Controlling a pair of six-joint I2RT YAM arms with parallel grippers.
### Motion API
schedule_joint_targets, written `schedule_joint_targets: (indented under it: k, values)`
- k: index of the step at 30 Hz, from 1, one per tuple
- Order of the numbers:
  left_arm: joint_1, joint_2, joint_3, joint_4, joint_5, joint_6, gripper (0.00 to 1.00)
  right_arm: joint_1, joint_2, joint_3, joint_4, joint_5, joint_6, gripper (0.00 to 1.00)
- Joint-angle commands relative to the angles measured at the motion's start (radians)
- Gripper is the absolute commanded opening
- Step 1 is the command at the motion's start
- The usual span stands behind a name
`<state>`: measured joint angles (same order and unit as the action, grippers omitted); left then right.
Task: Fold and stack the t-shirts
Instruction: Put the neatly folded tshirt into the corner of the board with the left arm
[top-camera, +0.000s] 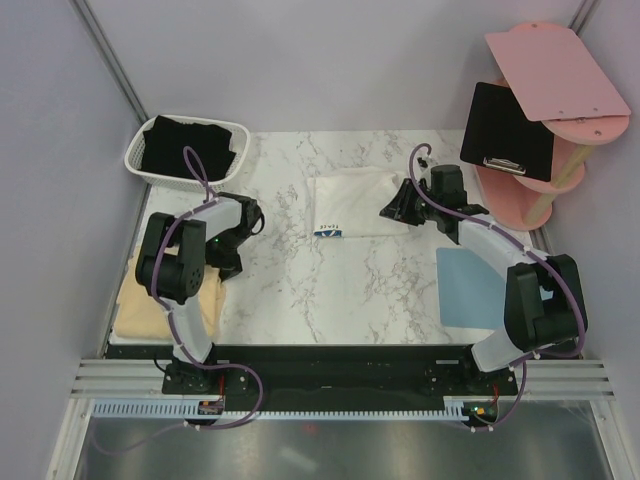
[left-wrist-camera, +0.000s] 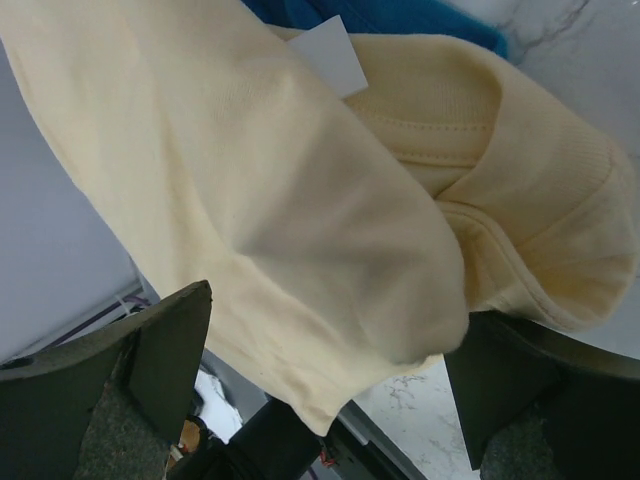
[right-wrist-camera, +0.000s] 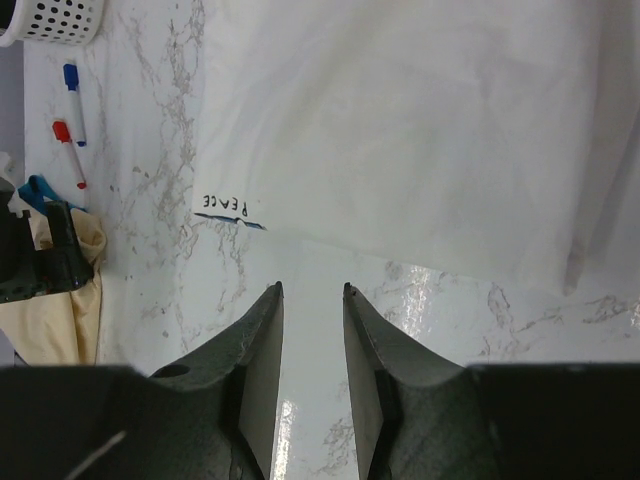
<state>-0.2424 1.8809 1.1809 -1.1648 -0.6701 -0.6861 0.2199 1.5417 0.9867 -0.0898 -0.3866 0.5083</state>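
Observation:
A white t-shirt lies folded mid-table, its "PEACE" print showing at one corner. My right gripper hovers over bare marble just off that shirt's edge, open by a narrow gap with nothing between the fingers. The pale yellow t-shirt is bunched at the table's near left edge. My left gripper stands wide open right at it, with a fold of the cloth hanging between the spread jaws and touching one of them. A black t-shirt fills the basket.
The white basket sits at the back left. A pink shelf at the back right carries a black clipboard. A light-blue mat lies under my right arm. Two markers lie near the basket. Blue cloth shows behind the yellow shirt.

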Motion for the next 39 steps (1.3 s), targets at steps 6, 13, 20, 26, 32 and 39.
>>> schedule_joint_targets:
  k: [6,13,20,26,32,39]
  values:
    - [0.034,0.086,0.0,0.014,0.017,0.043,0.85,-0.039,-0.017,0.03,0.059,-0.097,0.049,0.38]
    - [0.042,0.096,0.013,0.013,0.047,0.059,0.02,-0.079,-0.028,0.017,0.058,-0.136,0.058,0.38]
    - [-0.017,0.006,0.026,0.085,0.184,0.126,0.02,-0.085,-0.032,0.003,0.067,-0.133,0.067,0.38]
    - [-0.087,-0.002,0.088,0.131,0.351,0.132,0.02,-0.085,-0.02,-0.025,0.082,-0.136,0.078,0.38]
    - [-0.153,0.087,0.25,0.134,0.411,0.119,0.02,-0.086,-0.009,-0.04,0.108,-0.14,0.075,0.38]
    - [-0.173,0.233,0.518,0.105,0.449,0.135,0.02,-0.086,0.003,-0.049,0.108,-0.141,0.064,0.39]
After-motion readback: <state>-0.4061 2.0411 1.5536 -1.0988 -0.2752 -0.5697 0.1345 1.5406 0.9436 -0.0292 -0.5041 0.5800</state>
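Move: The open left fingers straddle the right edge of the cream t-shirt, whose middle lies about 7 cm to their left, 3 cm back and 3 cm below. The red marker is some 10 cm ahead of this hand and level sideways; the white t-shirt's middle is about 17 cm ahead and 34 cm to its right. From the idle right hand, the cream t-shirt lies roughly 47 cm left, 17 cm back and 12 cm down. Sink the left gripper a bit and shut its fingers on the cream t-shirt's right edge, beside the collar. Keep the pinch and drag the shirt low over the table about 15 cm to the right, curving forward by some 9 cm as it goes, towards the white t-shirt; meanwhile swing the wrist roughly 25 degrees so the fingers point more steeply down. ##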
